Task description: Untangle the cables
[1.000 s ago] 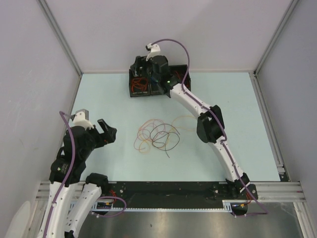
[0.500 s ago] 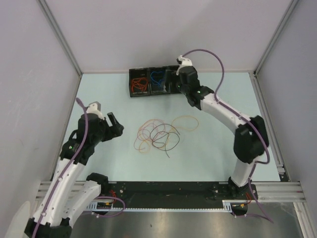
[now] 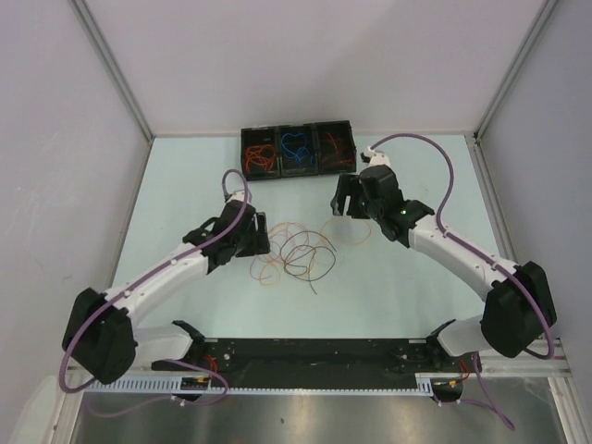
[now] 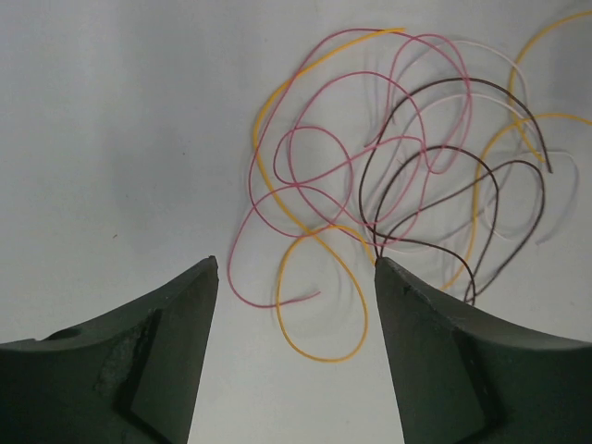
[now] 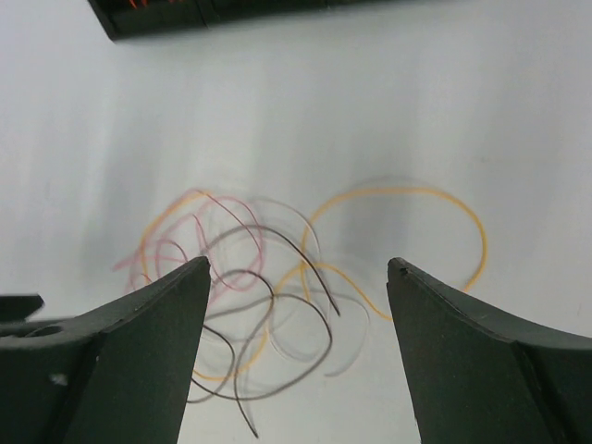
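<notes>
The cables (image 3: 296, 252) lie in one loose tangle on the pale table: thin pink, orange-yellow, dark and pale strands looping over each other. My left gripper (image 3: 260, 235) hovers at the tangle's left edge, open and empty. In its wrist view (image 4: 296, 264) an orange-yellow loop (image 4: 319, 358) and a pink cable end (image 4: 313, 295) lie on the table between the fingertips. My right gripper (image 3: 344, 203) hangs open and empty above the tangle's upper right. Its wrist view (image 5: 298, 263) looks down on blurred dark and pink strands (image 5: 250, 305) and a wide yellow loop (image 5: 407, 191).
A black three-compartment tray (image 3: 279, 148) stands at the back edge, holding orange, blue and red cables in separate bins; its corner shows in the right wrist view (image 5: 157, 18). Walls enclose the table on three sides.
The right arm left the tray at the back and came forward over the tangle. The left arm stretched out from the left side to the tangle's left edge, its jaws narrowing a little.
</notes>
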Controlling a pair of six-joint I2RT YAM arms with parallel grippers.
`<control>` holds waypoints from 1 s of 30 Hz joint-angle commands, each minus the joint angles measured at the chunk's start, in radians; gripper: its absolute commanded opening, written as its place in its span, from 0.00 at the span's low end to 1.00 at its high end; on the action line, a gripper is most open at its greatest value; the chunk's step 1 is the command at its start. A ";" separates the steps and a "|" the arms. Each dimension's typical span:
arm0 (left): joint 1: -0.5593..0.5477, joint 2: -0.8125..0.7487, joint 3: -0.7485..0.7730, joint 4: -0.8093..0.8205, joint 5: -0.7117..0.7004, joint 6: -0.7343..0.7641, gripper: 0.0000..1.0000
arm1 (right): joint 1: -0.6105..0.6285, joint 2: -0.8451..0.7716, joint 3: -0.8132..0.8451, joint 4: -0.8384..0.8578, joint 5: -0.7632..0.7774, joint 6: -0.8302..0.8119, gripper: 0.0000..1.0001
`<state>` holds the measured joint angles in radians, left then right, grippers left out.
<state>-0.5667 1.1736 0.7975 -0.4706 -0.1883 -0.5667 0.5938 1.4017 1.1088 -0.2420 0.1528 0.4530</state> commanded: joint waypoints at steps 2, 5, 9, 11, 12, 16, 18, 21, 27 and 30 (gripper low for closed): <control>-0.004 0.096 -0.001 0.157 -0.080 0.027 0.72 | 0.003 -0.015 -0.059 -0.013 -0.039 0.033 0.82; -0.002 0.153 0.012 0.205 -0.080 0.042 0.69 | 0.003 0.000 -0.063 -0.006 -0.058 0.024 0.82; -0.004 0.227 0.023 0.248 -0.094 0.054 0.66 | 0.003 0.010 -0.063 -0.002 -0.076 0.016 0.82; -0.004 0.270 0.031 0.271 -0.097 0.059 0.64 | 0.003 0.014 -0.063 -0.006 -0.084 0.013 0.82; -0.004 0.280 0.034 0.279 -0.099 0.062 0.64 | 0.000 0.013 -0.063 -0.011 -0.085 0.010 0.82; -0.002 0.331 0.052 0.322 -0.092 0.073 0.57 | 0.001 0.022 -0.063 -0.020 -0.094 0.003 0.82; -0.004 0.346 0.062 0.329 -0.099 0.080 0.49 | 0.001 0.026 -0.063 -0.023 -0.096 0.001 0.81; -0.004 0.347 0.078 0.337 -0.089 0.094 0.29 | 0.001 0.031 -0.063 -0.026 -0.098 -0.005 0.81; -0.007 0.337 0.123 0.297 -0.082 0.102 0.00 | 0.003 0.034 -0.075 -0.020 -0.111 0.001 0.80; -0.019 0.288 0.167 0.232 -0.085 0.097 0.00 | 0.004 0.022 -0.079 -0.020 -0.113 0.004 0.79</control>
<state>-0.5697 1.5249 0.8894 -0.1925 -0.2596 -0.4774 0.5938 1.4345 1.0325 -0.2749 0.0505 0.4595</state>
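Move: The pink cable lies spread on the table, its middle about 6 cm ahead of the left hand, 5 cm to its right and 7 cm below. The dark cable is centred some 6 cm farther right of it and 2 cm nearer. The small orange loop sits almost under the left hand, roughly 1 cm to its right. From the right hand, the pink cable's middle is about 14 cm left, 2 cm back and 15 cm below. Down and forward, the left hand sinks about 7 cm to the left part of the pink cable, its fingers narrowing, then shuts them to pinch a strand. Still closing, it starts back up some 3 cm while easing on forward and a little right. The empty right hand stays open, dropping 5 cm and drawing back slightly, tipping down about 10 degrees. ##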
